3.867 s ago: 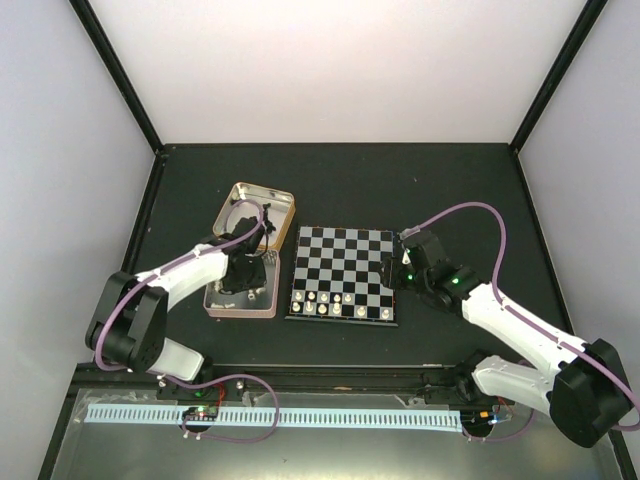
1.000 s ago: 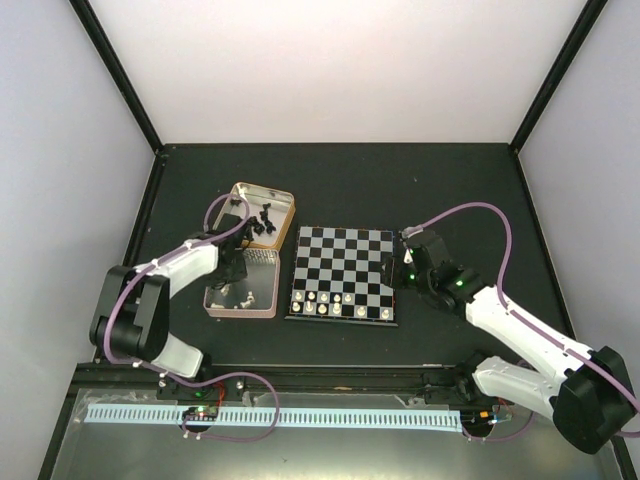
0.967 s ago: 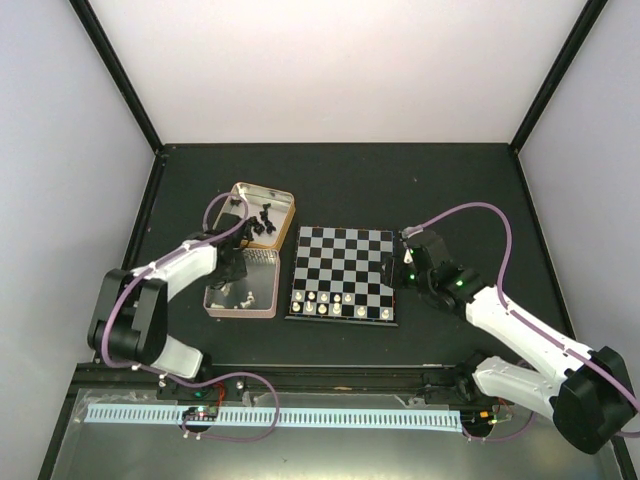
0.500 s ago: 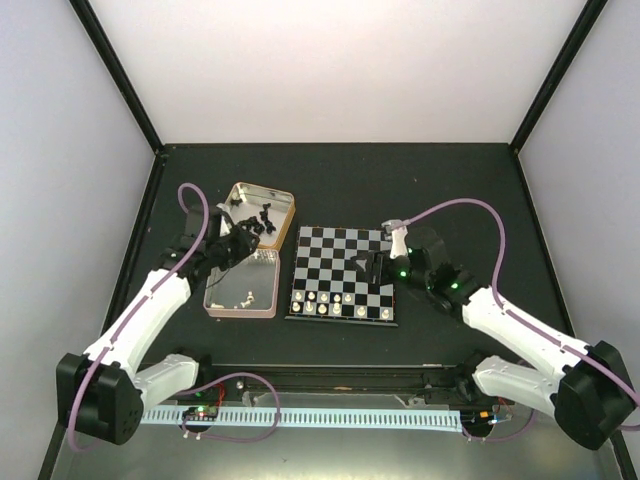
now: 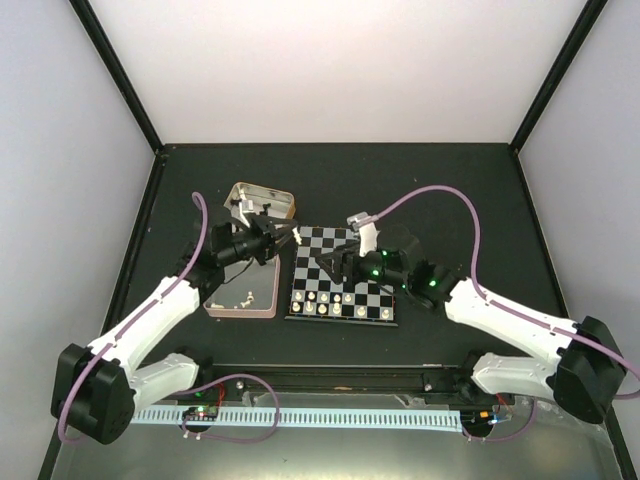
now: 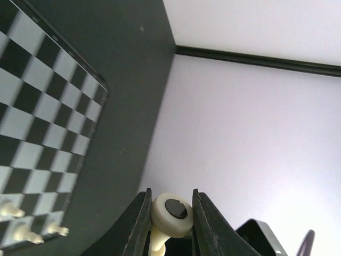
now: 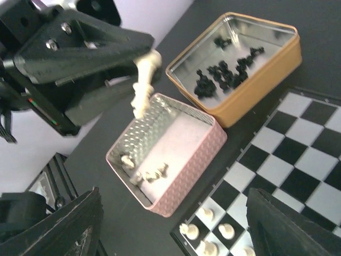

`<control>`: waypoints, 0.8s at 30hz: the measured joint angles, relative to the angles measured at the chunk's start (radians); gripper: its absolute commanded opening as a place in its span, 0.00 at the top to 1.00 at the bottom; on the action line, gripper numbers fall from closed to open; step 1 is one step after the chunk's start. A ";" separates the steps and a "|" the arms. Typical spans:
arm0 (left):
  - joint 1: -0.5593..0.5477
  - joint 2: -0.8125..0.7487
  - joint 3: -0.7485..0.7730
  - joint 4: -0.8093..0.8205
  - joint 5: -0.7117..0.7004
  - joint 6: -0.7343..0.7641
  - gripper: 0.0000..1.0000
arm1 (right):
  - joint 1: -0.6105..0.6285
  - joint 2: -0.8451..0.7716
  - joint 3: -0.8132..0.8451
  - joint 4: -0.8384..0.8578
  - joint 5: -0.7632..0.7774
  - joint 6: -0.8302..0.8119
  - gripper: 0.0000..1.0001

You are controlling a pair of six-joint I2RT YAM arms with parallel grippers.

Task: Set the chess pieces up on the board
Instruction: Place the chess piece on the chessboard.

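Observation:
The board lies mid-table with several cream-white chess pieces on its near rows. My left gripper hovers by the board's far-left corner, shut on a white chess piece by its round base; from the right wrist view that piece hangs stem-down above the pink tin. My right gripper hangs over the board's left half, jaws wide apart with nothing between them. In the right wrist view its fingers frame the board's near-left corner.
A pink tin left of the board holds a few white pieces. Behind it a gold tin holds several black pieces. The two grippers are close together at the board's left edge.
My left gripper has risen out of the pink tin with a white piece and swung toward the board. My right gripper has opened wide and moved left over the board.

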 measured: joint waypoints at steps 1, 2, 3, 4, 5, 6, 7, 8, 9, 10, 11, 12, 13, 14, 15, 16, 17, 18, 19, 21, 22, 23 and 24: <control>-0.011 0.000 -0.003 0.028 0.004 -0.033 0.85 | 0.004 0.011 0.016 0.008 0.000 -0.001 0.29; -0.024 0.000 -0.008 0.056 0.006 -0.066 0.85 | 0.006 0.020 0.026 0.016 -0.001 -0.001 0.31; -0.039 0.003 -0.013 0.086 0.008 -0.100 0.85 | 0.010 0.032 0.042 0.029 -0.001 0.004 0.33; -0.053 0.008 -0.018 0.113 0.010 -0.132 0.85 | 0.011 0.041 0.052 0.039 -0.002 0.008 0.35; -0.066 0.015 -0.023 0.141 0.011 -0.156 0.85 | 0.012 0.046 0.063 0.050 -0.003 0.016 0.37; -0.076 0.021 -0.026 0.160 0.012 -0.177 0.85 | 0.013 0.059 0.071 0.061 -0.005 0.023 0.41; -0.088 0.029 -0.030 0.182 0.013 -0.200 0.85 | 0.014 0.069 0.079 0.071 -0.005 0.032 0.45; -0.099 0.039 -0.033 0.204 0.013 -0.222 0.85 | 0.014 0.082 0.089 0.082 -0.005 0.047 0.49; -0.108 0.048 -0.037 0.225 0.013 -0.243 0.85 | 0.015 0.095 0.096 0.088 -0.003 0.055 0.52; -0.114 0.054 -0.038 0.236 0.013 -0.258 0.85 | 0.016 0.104 0.101 0.091 0.001 0.061 0.57; -0.120 0.060 -0.041 0.253 0.013 -0.272 0.85 | 0.016 0.116 0.106 0.091 0.004 0.077 0.60; -0.126 0.062 -0.043 0.264 0.013 -0.286 0.85 | 0.016 0.123 0.109 0.090 0.007 0.083 0.64; -0.130 0.063 -0.044 0.273 0.013 -0.295 0.85 | 0.016 0.129 0.111 0.089 0.011 0.098 0.68; -0.131 0.064 -0.045 0.280 0.013 -0.304 0.85 | 0.016 0.132 0.112 0.088 0.017 0.101 0.71; -0.134 0.064 -0.048 0.291 0.013 -0.312 0.85 | 0.016 0.132 0.112 0.085 0.023 0.114 0.74; -0.136 0.064 -0.050 0.299 0.013 -0.319 0.85 | 0.016 0.132 0.112 0.084 0.027 0.119 0.76; -0.136 0.064 -0.055 0.310 0.013 -0.326 0.85 | 0.016 0.132 0.112 0.084 0.031 0.125 0.79; -0.137 0.064 -0.059 0.314 0.013 -0.331 0.85 | 0.016 0.131 0.112 0.084 0.037 0.128 0.83; -0.137 0.064 -0.062 0.318 0.012 -0.336 0.84 | 0.016 0.130 0.112 0.084 0.038 0.134 0.86; -0.138 0.064 -0.065 0.323 0.012 -0.341 0.83 | 0.019 0.127 0.112 0.085 0.044 0.132 0.92; -0.139 0.063 -0.068 0.330 0.012 -0.344 0.80 | 0.021 0.123 0.112 0.081 0.050 0.137 0.95; -0.141 0.063 -0.068 0.334 0.011 -0.344 0.75 | 0.021 0.119 0.112 0.076 0.053 0.140 0.97; -0.142 0.062 -0.069 0.336 0.011 -0.344 0.67 | 0.021 0.115 0.112 0.073 0.053 0.138 0.98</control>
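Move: The left hand already holds the white piece by its base, the piece's middle about 2 cm below and 1 cm right of it; the right gripper waits about 9 cm to its right, 4 cm back and 3 cm lower. From the right hand the piece lies some 8 cm left, 4 cm ahead and 1 cm up. The chessboard's middle is about 13 cm right of the left hand, 3 cm back and 21 cm below. Rightwards by about 5 cm, slightly up and back, the left hand carries the white piece to the right gripper, its fingers tipping up some 15 degrees while keeping their hold on the base. The right hand comes left, up and forward about 4 cm to meet it, and its wide-open fingers close on the free head end, pinching it below the collar. ##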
